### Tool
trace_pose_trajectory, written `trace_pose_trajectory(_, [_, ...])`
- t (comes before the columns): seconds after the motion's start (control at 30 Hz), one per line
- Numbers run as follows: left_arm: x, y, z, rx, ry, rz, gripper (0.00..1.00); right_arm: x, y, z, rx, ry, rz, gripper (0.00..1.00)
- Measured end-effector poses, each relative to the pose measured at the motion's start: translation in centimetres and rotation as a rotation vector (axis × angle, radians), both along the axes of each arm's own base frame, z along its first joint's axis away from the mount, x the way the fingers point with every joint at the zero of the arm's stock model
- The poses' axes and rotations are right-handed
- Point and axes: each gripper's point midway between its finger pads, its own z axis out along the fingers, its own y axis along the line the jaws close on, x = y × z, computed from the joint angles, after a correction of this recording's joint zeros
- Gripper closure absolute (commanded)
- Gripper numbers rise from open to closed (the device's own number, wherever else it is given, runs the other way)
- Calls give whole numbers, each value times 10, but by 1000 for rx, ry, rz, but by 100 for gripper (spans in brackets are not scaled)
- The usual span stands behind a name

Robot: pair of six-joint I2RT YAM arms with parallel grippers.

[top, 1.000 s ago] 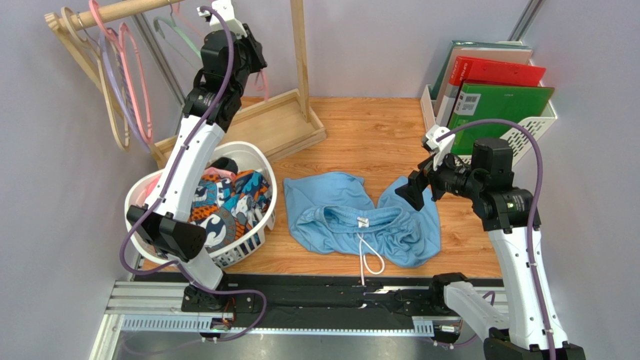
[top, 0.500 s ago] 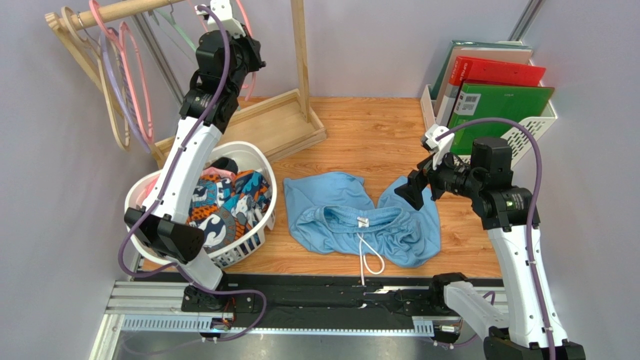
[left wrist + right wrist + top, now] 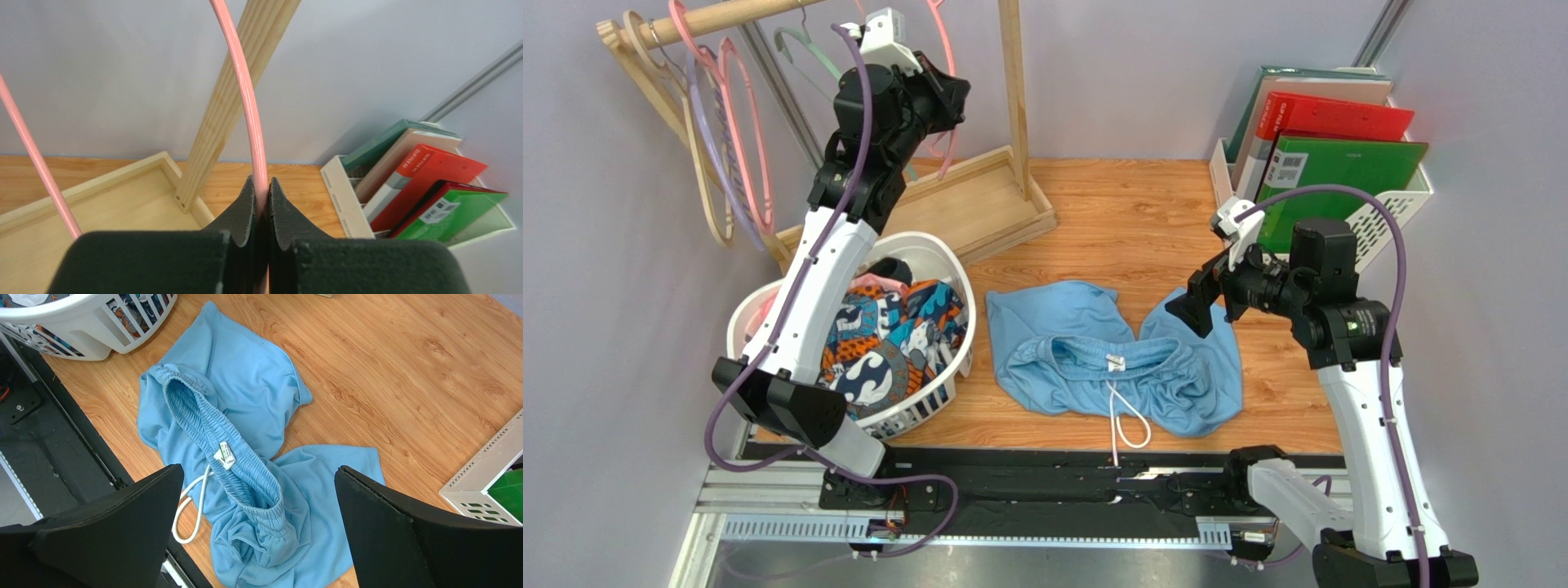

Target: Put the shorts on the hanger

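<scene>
The light blue shorts (image 3: 1063,343) lie crumpled on the wooden table, waistband open and the white drawstring trailing toward the near edge. In the right wrist view the shorts (image 3: 245,404) sit directly below my right gripper (image 3: 258,470), which hovers open above their right leg (image 3: 1192,306). My left gripper (image 3: 946,98) is raised at the back by the wooden rack, shut on the thin salmon-pink hanger (image 3: 951,55). In the left wrist view the hanger's rod (image 3: 245,98) runs up from between the pressed fingers of the left gripper (image 3: 260,184). Its hook is out of view.
A white laundry basket (image 3: 952,276) with patterned cloth stands left of the shorts. The rack's upright post (image 3: 1014,86) and wooden base tray (image 3: 977,208) are beside the left gripper. More hangers (image 3: 725,110) hang at the far left. A file holder with folders (image 3: 1333,135) stands back right.
My left gripper has closed on the pink hanger and shifted slightly up and to the right with it. The right arm and the shorts have hardly moved.
</scene>
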Motion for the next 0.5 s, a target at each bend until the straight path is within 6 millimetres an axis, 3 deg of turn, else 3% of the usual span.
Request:
trace_pose_trajectory(0.27, [-39,-16,-2,-64,20,-99,100,16,3,26,100,8,-92,0])
trace_pose_trajectory(0.5, [-81,-20,-21,-97,50,-158,100,37,15,62,258,36,-143,1])
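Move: The shorts lie spread on the table some 46 cm below the left hand, which already holds the pink hanger, about 24 cm back and 23 cm to its right. From that hand the laundry basket is about 24 cm back, 14 cm left and 38 cm lower; the rack's right post stands about 13 cm ahead and 7 cm right, its middle some 18 cm lower. From the empty right hand the shorts are about 2 cm back, 9 cm left and 27 cm down. The pink hanger, still pinched by its side bar in the shut left fingers, is drawn back about 8 cm from the rack towards the shorts, drifting slightly right and sinking only late, while the hand turns some 10 degrees clockwise. Meanwhile the open right hand rises about 6 cm and reaches forward 4 cm, away from the shorts, its left side tilting up. ##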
